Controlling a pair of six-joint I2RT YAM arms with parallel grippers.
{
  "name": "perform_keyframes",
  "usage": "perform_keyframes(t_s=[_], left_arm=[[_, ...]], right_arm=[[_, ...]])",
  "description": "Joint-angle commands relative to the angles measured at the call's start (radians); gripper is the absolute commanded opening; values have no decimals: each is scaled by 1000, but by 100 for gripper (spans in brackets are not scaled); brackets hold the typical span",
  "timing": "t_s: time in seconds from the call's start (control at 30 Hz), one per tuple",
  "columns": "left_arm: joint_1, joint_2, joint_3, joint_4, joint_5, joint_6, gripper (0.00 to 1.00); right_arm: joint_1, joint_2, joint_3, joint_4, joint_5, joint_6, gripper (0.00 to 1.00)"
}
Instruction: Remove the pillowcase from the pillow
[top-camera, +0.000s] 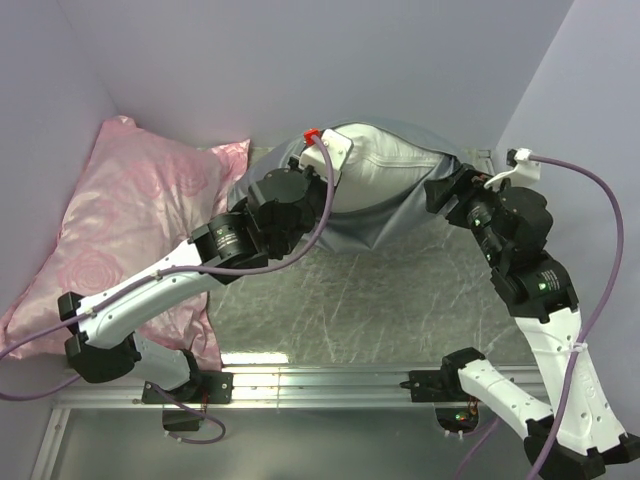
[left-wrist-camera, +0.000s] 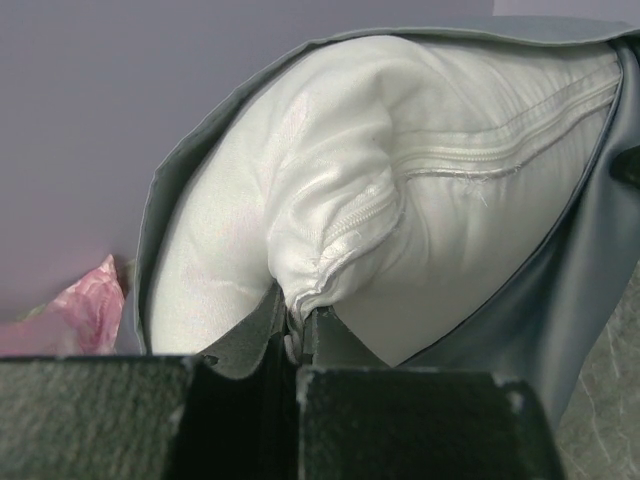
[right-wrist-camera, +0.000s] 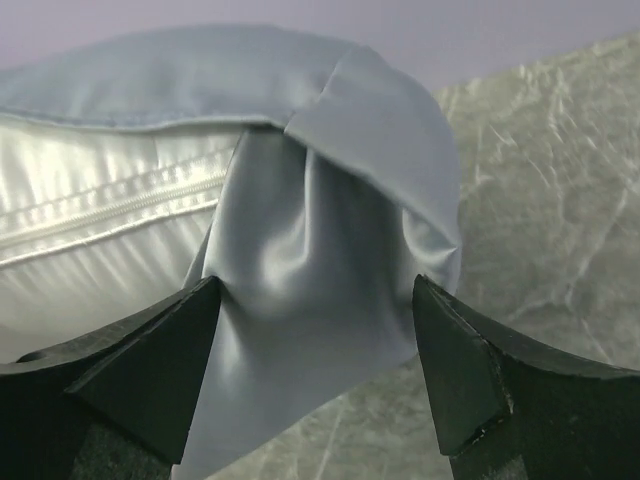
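Note:
The white pillow (top-camera: 400, 158) is held up above the back of the table, half out of the grey pillowcase (top-camera: 372, 235). My left gripper (top-camera: 325, 160) is shut on a fold of the pillow (left-wrist-camera: 430, 200) at its zipper seam; the pinch sits low in the left wrist view, at the left gripper (left-wrist-camera: 295, 325). The pillowcase (left-wrist-camera: 570, 300) rings the pillow's exposed end. My right gripper (top-camera: 440, 192) is at the pillowcase's right end. In the right wrist view the right gripper (right-wrist-camera: 315, 340) stands open, with a hanging grey corner of the pillowcase (right-wrist-camera: 320, 250) between its fingers but not clamped. The pillow (right-wrist-camera: 90, 230) shows at left.
A shiny pink rose-patterned pillow (top-camera: 130, 220) leans in the left corner against the wall. The crinkled silver tabletop (top-camera: 380, 295) stretches in front of the pillow. Purple walls close in at the back and on both sides.

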Motion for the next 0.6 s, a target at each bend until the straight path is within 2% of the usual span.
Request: perform_keyframes(t_s=[0.0,0.1,0.2,0.33,0.43,0.47,0.57], left_arm=[[3,-77,94,59,-53,-33,0],[7,-81,113,31,-60,-32,0],[7,-95,117,23,-59,-32,0],[8,-112,117,14,-36,-42,0],[8,-123,113,2,-31,-44,0],[8,-124,113,-1,-28,-47,0],[8,-140,100,-3,-13,-49,0]], right_arm=[[-49,-22,29,122,-83,-5,84],[-128,-40,6,159,-152,12,85],[-228,-33,-28,206,-296,61,83],[-287,-8,-49,278,-416,116,76],[-317,16,-34,306,-430,151,56],[-325,24,-31,318,-439,164,46],[-351,76,18,342,-505,200,35]])
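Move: The right hand, open and empty, has the pillowcase's right-hand mouth corner about 4 cm ahead, 2 cm to its right and 3 cm above. The white pillow's bared middle lies some 9 cm to this hand's left, 3 cm farther out and a few centimetres lower. From the left hand, already pinching the pillow's bunched zip end, that case corner is roughly 22 cm to the right, 4 cm ahead and slightly lower. Rising about 4 cm, the right hand first slips to its right, then pushes forward some 3 cm to the pillowcase's mouth corner, rolling left side up and tipping its fingers up by around 10 degrees, while its wide-open fingers close to less than half, the grey cloth between their tips. Meanwhile the left keeps its pinch on the white pillow and draws it left and up, about 3 cm each way, and slightly back. ##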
